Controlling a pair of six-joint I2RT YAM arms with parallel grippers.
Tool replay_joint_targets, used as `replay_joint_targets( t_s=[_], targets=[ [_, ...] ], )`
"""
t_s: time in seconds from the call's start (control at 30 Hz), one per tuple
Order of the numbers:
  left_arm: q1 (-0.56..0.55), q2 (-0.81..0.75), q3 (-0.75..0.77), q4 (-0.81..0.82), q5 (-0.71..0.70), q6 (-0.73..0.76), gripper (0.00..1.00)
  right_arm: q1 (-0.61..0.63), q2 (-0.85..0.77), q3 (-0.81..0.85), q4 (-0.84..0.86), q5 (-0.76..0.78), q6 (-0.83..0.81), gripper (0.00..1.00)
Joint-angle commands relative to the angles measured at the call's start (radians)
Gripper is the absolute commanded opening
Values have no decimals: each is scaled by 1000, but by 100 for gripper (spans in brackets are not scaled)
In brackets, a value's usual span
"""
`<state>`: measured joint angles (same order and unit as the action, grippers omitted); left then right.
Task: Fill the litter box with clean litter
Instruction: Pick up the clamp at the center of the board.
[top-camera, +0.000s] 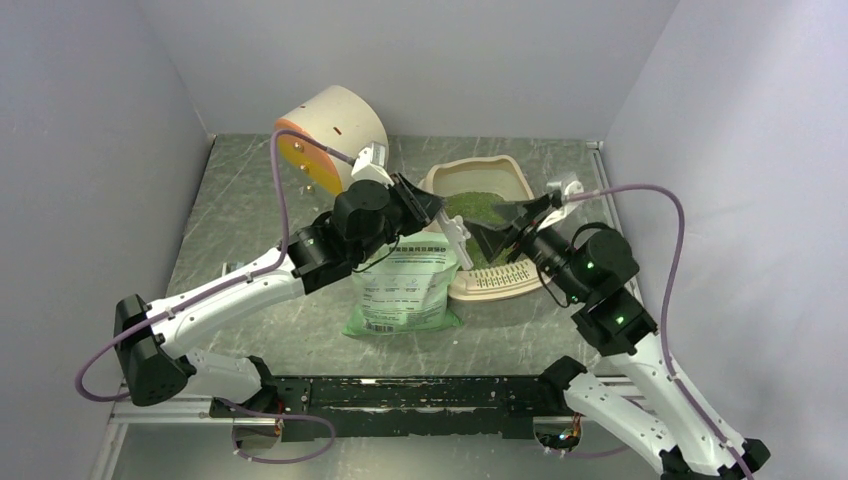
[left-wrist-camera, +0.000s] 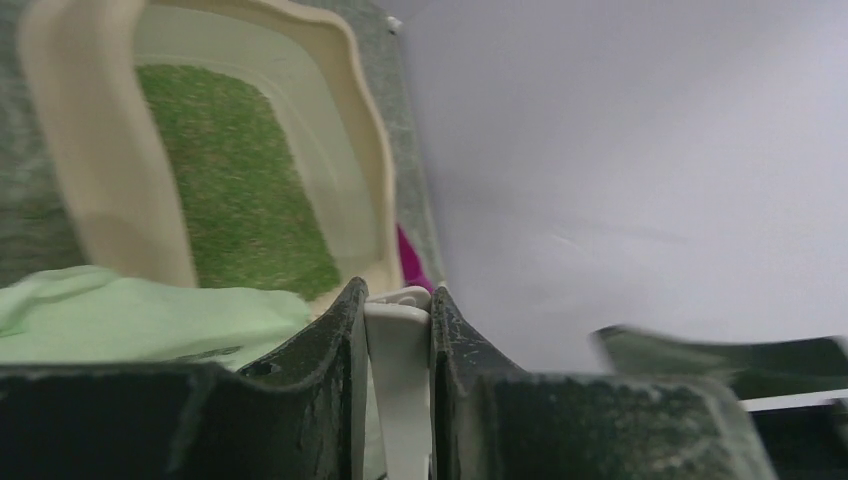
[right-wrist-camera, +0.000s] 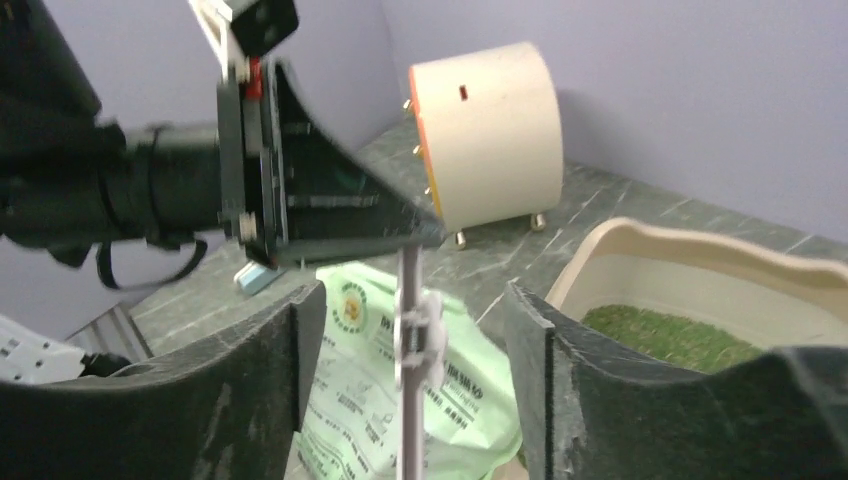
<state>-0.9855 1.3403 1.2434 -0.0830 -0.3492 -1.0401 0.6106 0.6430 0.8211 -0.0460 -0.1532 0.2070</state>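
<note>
The beige litter box (top-camera: 478, 166) stands at the back right, a bed of green clean litter (top-camera: 474, 206) inside it. A light-green printed bag (top-camera: 404, 286) stands upright against its near left side. A white clip (left-wrist-camera: 398, 345) is held in the air, clear of the bag. My left gripper (left-wrist-camera: 398, 300) is shut on that clip, both fingers pressed flat against it. Facing it, my right gripper (right-wrist-camera: 415, 310) is open, and the clip (right-wrist-camera: 415, 340) stands between its fingers with a gap on either side. In the top view, the left gripper (top-camera: 440, 212) and right gripper (top-camera: 490, 236) face each other over the box's left middle.
A cream half-cylinder cabinet (top-camera: 330, 135) with an orange face stands at the back left. A sliver of a magenta scoop (left-wrist-camera: 412, 262) shows beyond the litter box, by the right wall. Grey walls enclose the table on three sides.
</note>
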Motion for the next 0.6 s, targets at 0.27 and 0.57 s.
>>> replay_joint_targets(
  t_s=[0.27, 0.57],
  targets=[
    [-4, -115, -12, -90, -145, 224, 5, -1, 315, 385, -471, -187, -111, 85],
    [-4, -124, -18, -68, -128, 227, 5, 0, 363, 374, -411, -280, -101, 79]
  ],
)
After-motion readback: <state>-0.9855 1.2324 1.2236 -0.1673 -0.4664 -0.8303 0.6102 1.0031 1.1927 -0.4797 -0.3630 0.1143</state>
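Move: The clamp's middle hangs roughly 4 cm ahead of the right hand, 6 cm to its left and 3 cm lower. The clamp bag stands on the table about 17 cm left of the right hand, 3 cm back and 24 cm below; the litter box is some 18 cm ahead, 3 cm right and 32 cm below. From the left hand, already gripping the clamp's upper end, that middle lies about 3 cm back, 4 cm right and 5 cm down. The clamp, still pinched near its upper end, is carried about 4.5 cm left by the left hand with a slight roll, then held still. The right hand follows the clamp's middle, its fingers spreading wider: it rises some 4 cm, then swings left and sinks below its starting height, tipping down, rolling and turning counter-clockwise. Its fingers stop just short of the clamp, one on either side. ##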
